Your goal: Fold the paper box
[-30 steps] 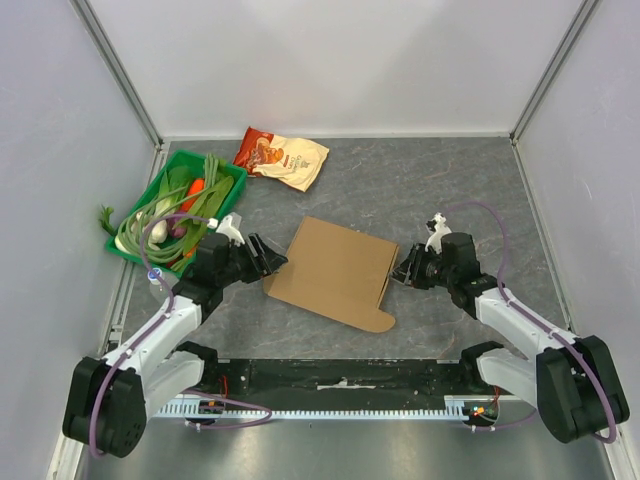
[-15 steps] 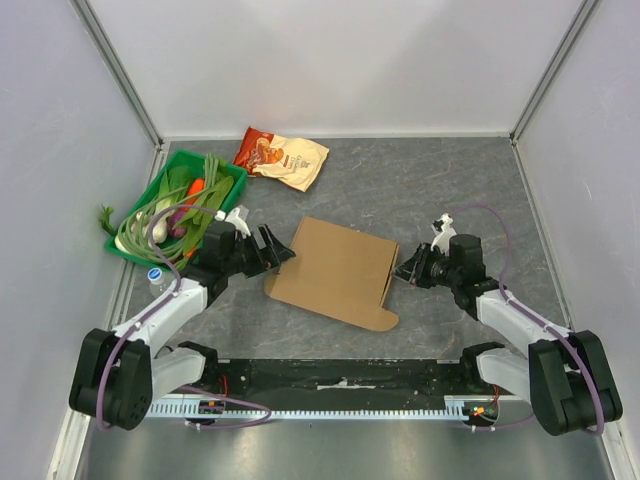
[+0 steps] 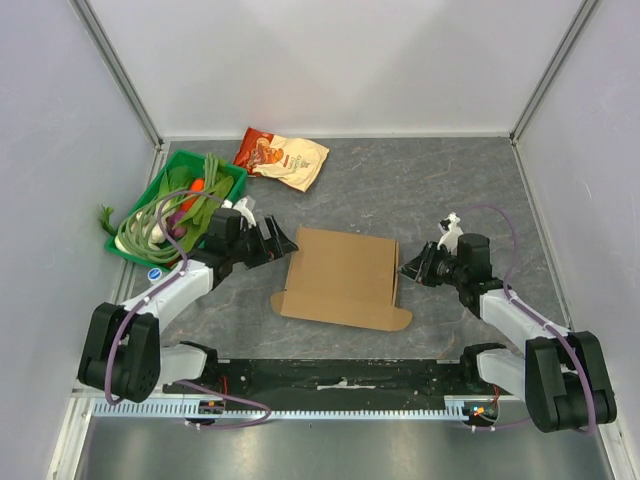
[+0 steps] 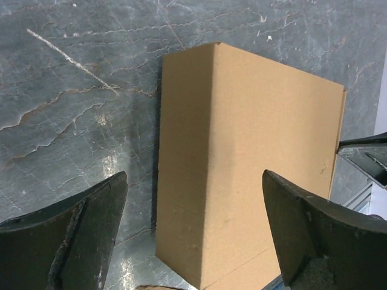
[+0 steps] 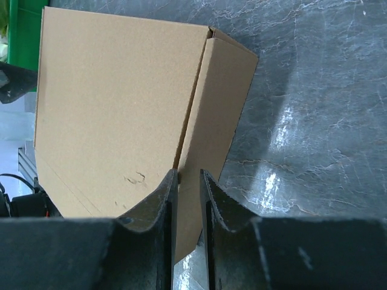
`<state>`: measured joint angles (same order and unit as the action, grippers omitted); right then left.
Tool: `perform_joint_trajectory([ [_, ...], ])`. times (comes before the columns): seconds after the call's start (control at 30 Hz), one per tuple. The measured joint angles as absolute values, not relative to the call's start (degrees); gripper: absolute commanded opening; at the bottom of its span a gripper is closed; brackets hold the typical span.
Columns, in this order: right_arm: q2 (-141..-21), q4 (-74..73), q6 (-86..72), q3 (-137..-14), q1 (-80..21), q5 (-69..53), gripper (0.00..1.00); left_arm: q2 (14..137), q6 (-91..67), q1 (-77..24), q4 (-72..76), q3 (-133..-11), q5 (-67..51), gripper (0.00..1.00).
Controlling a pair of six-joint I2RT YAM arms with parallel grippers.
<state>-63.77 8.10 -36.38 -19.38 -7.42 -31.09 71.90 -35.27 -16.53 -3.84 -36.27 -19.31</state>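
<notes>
The paper box (image 3: 340, 275) is plain brown cardboard and lies flat on the grey table between both arms, with a rounded tab at its near right corner. My left gripper (image 3: 283, 243) hovers at its far left corner, wide open and empty. In the left wrist view the paper box (image 4: 254, 151) fills the space beyond the left gripper (image 4: 195, 175). My right gripper (image 3: 404, 270) is at the box's right edge. In the right wrist view the right gripper (image 5: 187, 174) has its jaws nearly together, with the right side wall of the paper box (image 5: 115, 90) in the narrow gap.
A green tray (image 3: 215, 158) of vegetables stands at the far left, close behind the left arm. A cream-and-red snack bag (image 3: 283, 158) lies at the back. White walls enclose the table. A black rail (image 3: 340, 375) runs along the near edge.
The box has turned from slanted to nearly square with the table's near edge. The left gripper opened wider and moved slightly right and toward the back. The right jaws narrowed on the box's right edge.
</notes>
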Motion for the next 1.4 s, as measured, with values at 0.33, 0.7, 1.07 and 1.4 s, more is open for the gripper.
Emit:
perform_joint_trajectory([
  [0.33, -64.7, 8.1, -35.9, -19.4, -5.1, -33.5, 0.25, 75.7, -36.5, -16.5, 6.2, -30.1, -26.9, 0.99],
  [0.7, -64.9, 8.1, -35.4, -19.4, -4.6, -33.8, 0.32, 83.0, -46.5, -18.7, 29.4, -23.9, -37.8, 0.70],
  [1.07, -52.8, -10.6, -28.9, -28.3, -8.8, -22.3, 0.98, 77.8, -50.1, -18.7, 25.2, -24.8, -39.1, 0.46],
  [1.4, -53.1, -14.9, -12.5, -43.0, -60.3, 5.8, 0.98, 77.0, -59.1, -17.9, 15.4, -27.7, -40.5, 0.40],
])
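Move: The paper box's left side is about 5 cm right of the left hand, 4 cm back and 2 cm lower; the box's middle is some 14 cm right, 8 cm back. From the right hand, whose fingertips are at the box's right wall, the front flap lies about 15 cm left, 10 cm back and 3 cm lower, and the box's middle 15 cm left, 2 cm back. Left goes right and back, gripping the box's left side; right opens, swings 13 cm up, left and back. ##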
